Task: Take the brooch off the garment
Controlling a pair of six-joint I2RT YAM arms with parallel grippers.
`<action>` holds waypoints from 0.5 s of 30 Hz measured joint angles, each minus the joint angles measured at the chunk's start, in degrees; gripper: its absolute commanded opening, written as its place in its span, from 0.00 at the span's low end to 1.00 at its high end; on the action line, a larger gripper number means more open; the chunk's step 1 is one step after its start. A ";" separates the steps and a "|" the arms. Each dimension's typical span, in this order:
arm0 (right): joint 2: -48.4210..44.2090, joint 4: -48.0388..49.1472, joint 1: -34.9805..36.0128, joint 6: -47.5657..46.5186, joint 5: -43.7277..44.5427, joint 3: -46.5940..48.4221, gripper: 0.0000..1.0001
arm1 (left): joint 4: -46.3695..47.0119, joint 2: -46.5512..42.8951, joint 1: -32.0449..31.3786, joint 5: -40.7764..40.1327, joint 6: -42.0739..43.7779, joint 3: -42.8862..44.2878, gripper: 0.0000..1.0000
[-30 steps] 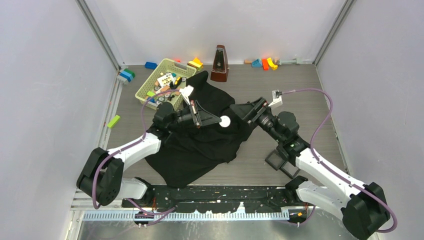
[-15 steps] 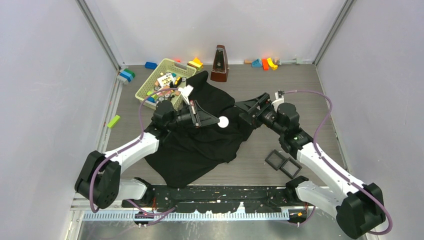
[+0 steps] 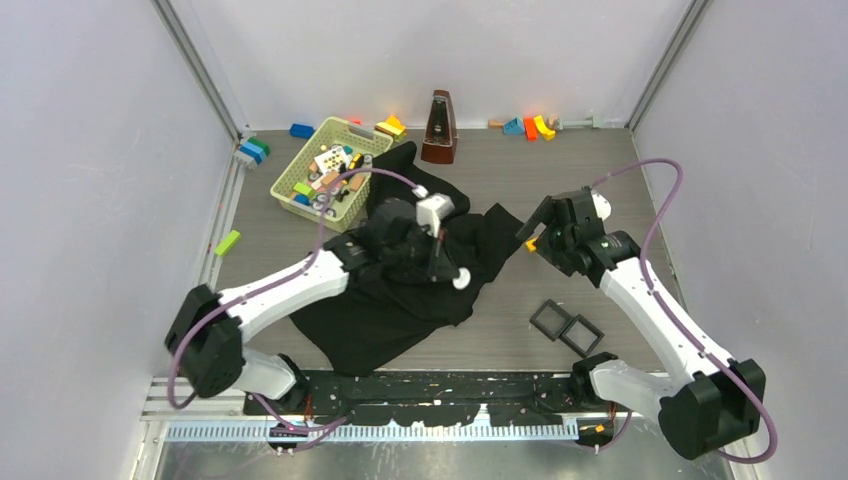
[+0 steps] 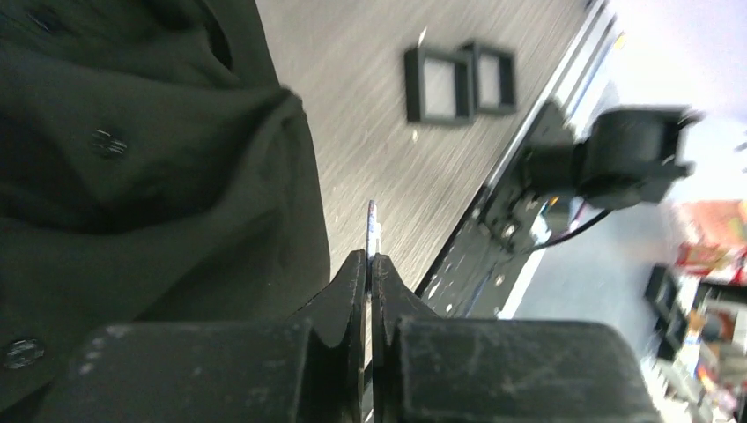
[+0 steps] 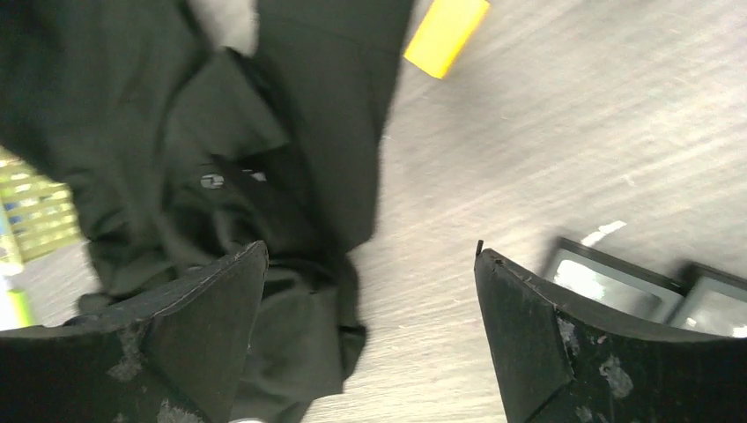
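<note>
The black garment (image 3: pixel 390 305) lies crumpled mid-table, also seen in the left wrist view (image 4: pixel 132 159) and the right wrist view (image 5: pixel 123 97). My left gripper (image 3: pixel 450 268) hovers over the cloth's right edge, shut on the brooch (image 3: pixel 461 280), a small pale disc. From the left wrist the brooch (image 4: pixel 372 227) appears edge-on as a thin sliver poking out between the closed fingertips of the left gripper (image 4: pixel 369 257), beside the cloth and over bare table. My right gripper (image 3: pixel 543 226) stands open to the right of the garment, and its jaws (image 5: pixel 370 256) hold nothing.
Two small black square trays (image 3: pixel 565 327) (image 4: pixel 458 79) (image 5: pixel 617 282) lie at the near right. A yellow block (image 3: pixel 531 245) (image 5: pixel 445 33) sits by the right gripper. A green basket (image 3: pixel 291 171) of small parts and a metronome (image 3: pixel 439 128) stand behind the garment.
My left gripper swung right and nearer with the disc, to the garment's right edge. The right gripper opened wider and drew back right, off the cloth.
</note>
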 measured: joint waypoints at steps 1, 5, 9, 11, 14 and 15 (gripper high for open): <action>0.76 -1.64 -0.26 -0.04 0.74 0.00 0.95 | -0.96 2.27 -1.20 -0.33 1.03 0.52 0.00; 2.64 -7.52 -0.48 0.66 3.65 0.00 0.96 | -3.06 11.08 -3.19 -0.35 3.17 0.61 0.00; 3.45 -12.31 -0.48 2.95 5.66 -0.70 0.96 | -4.24 19.30 1.38 -0.83 2.73 0.52 0.00; 3.45 -14.49 -0.48 4.09 6.62 -1.40 0.96 | -4.37 20.94 6.36 -1.20 1.92 -0.22 0.00; 3.43 -18.49 -0.48 6.14 8.85 -2.38 0.96 | -4.66 19.61 15.23 -4.76 1.33 -2.16 0.00; 3.43 -19.32 -0.48 6.49 9.46 -2.64 0.96 | -4.68 18.51 16.98 -6.49 1.42 -2.71 0.00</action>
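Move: The left hand, shut and already holding the white brooch at its fingertips, is above the garment's right part; the garment's middle lies some 8 cm to its left, 2 cm ahead and 17 cm below. The yellow block is about 20 cm to its right and 5 cm ahead, and the toy basket 23 cm to its left and 20 cm ahead. The garment's middle is roughly 27 cm left of the open right hand, 2 cm back and 14 cm below. Downward first, about 15 cm onto the black garment, then sweeping left and forward, the left hand drags the cloth along while its shut fingers keep the brooch; the wrist turns some 30 degrees, partly counter-clockwise. The right hand, empty and wide open, draws back, down and to the right, about 10 cm in all, away from the garment, fingers tipping down. ##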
